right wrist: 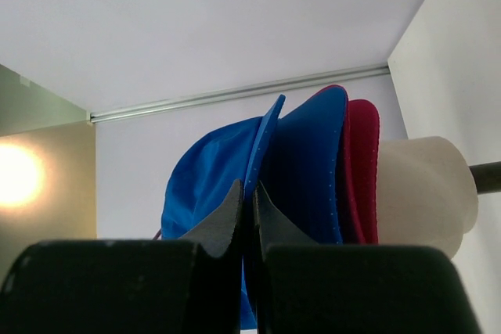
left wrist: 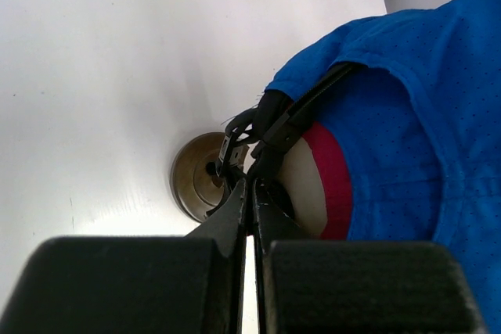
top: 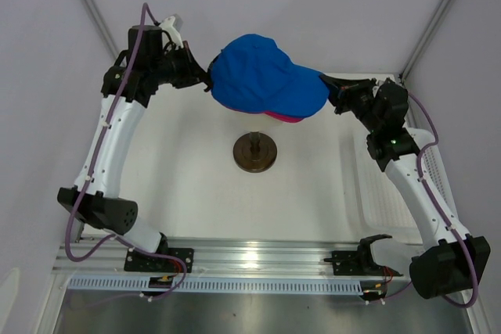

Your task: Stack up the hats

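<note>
The hats are nested together: a royal blue cap (top: 262,76) on top, a second blue brim (right wrist: 313,170) under it, and a magenta-pink cap (top: 283,117) innermost. They hang above the table between both arms. My left gripper (top: 209,82) is shut on the top blue hat's black back strap (left wrist: 301,111); its jaws (left wrist: 252,185) are pressed together. My right gripper (top: 330,93) is shut on the outer blue brim (right wrist: 266,142), and the jaws (right wrist: 250,193) pinch its edge. A cream mannequin head (right wrist: 423,185) fills the pink cap (left wrist: 333,177).
A dark round stand (top: 256,152) sits on the white table (top: 180,162), below and nearer than the hats. A dark rod (right wrist: 487,177) sticks out of the head. White walls close in at the back and sides. A ribbed mat (top: 391,193) lies at the right.
</note>
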Robot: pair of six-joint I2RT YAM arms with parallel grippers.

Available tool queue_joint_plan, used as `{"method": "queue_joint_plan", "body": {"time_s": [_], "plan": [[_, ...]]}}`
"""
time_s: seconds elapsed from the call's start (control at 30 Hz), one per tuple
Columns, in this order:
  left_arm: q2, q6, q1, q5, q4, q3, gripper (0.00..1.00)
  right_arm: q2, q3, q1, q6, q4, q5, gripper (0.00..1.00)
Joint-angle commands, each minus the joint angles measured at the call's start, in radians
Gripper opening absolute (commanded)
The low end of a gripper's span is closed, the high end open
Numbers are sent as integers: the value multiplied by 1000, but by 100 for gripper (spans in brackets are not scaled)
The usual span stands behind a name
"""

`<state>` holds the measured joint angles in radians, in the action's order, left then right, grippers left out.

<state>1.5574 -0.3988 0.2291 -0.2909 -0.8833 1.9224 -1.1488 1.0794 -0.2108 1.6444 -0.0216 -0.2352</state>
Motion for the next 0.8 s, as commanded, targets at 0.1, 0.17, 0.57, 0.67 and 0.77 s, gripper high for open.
{"method": "queue_joint_plan", "body": {"time_s": [0.1, 0.17, 0.57, 0.67, 0.77], "plan": [[-28, 6, 6, 1, 59, -108, 1, -17, -13, 28, -63, 15, -47, 0], [-34, 5, 7, 1, 69, -129, 1, -14, -16, 36, -70, 17, -50, 1], [-114, 6, 7, 35, 142, -276, 1, -25, -13, 53, -80, -55, -119, 26], [-129, 6, 7, 41, 155, -272, 1, -29, 0, 54, -87, -58, -127, 25], [-135, 6, 7, 53, 156, -249, 1, -35, 7, 54, -87, -73, -138, 22]]}}
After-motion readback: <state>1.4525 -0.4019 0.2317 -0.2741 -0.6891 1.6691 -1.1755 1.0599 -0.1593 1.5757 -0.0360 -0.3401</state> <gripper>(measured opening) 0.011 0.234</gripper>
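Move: The crown of the hats on the head, where the top blue hat is being fitted, lies about 11 cm to the right of the left hand, level with it and roughly 4 cm higher. From the right hand, at the brim's front edge, that crown is about 15 cm to the left and 4 cm up. The pink brim is some 8 cm left of the right hand, 3 cm back and 3 cm lower; the brown stand base is 15 cm left of it, level, about 36 cm down. Still pinching the top blue hat's back strap with shut fingers, the left hand draws it down the back of the head by about 2.5 cm, mostly early on. The right hand keeps its pinch on the brim at first, then opens to about a quarter and sinks some 2 cm, with the brim left lying between the parted fingers. ##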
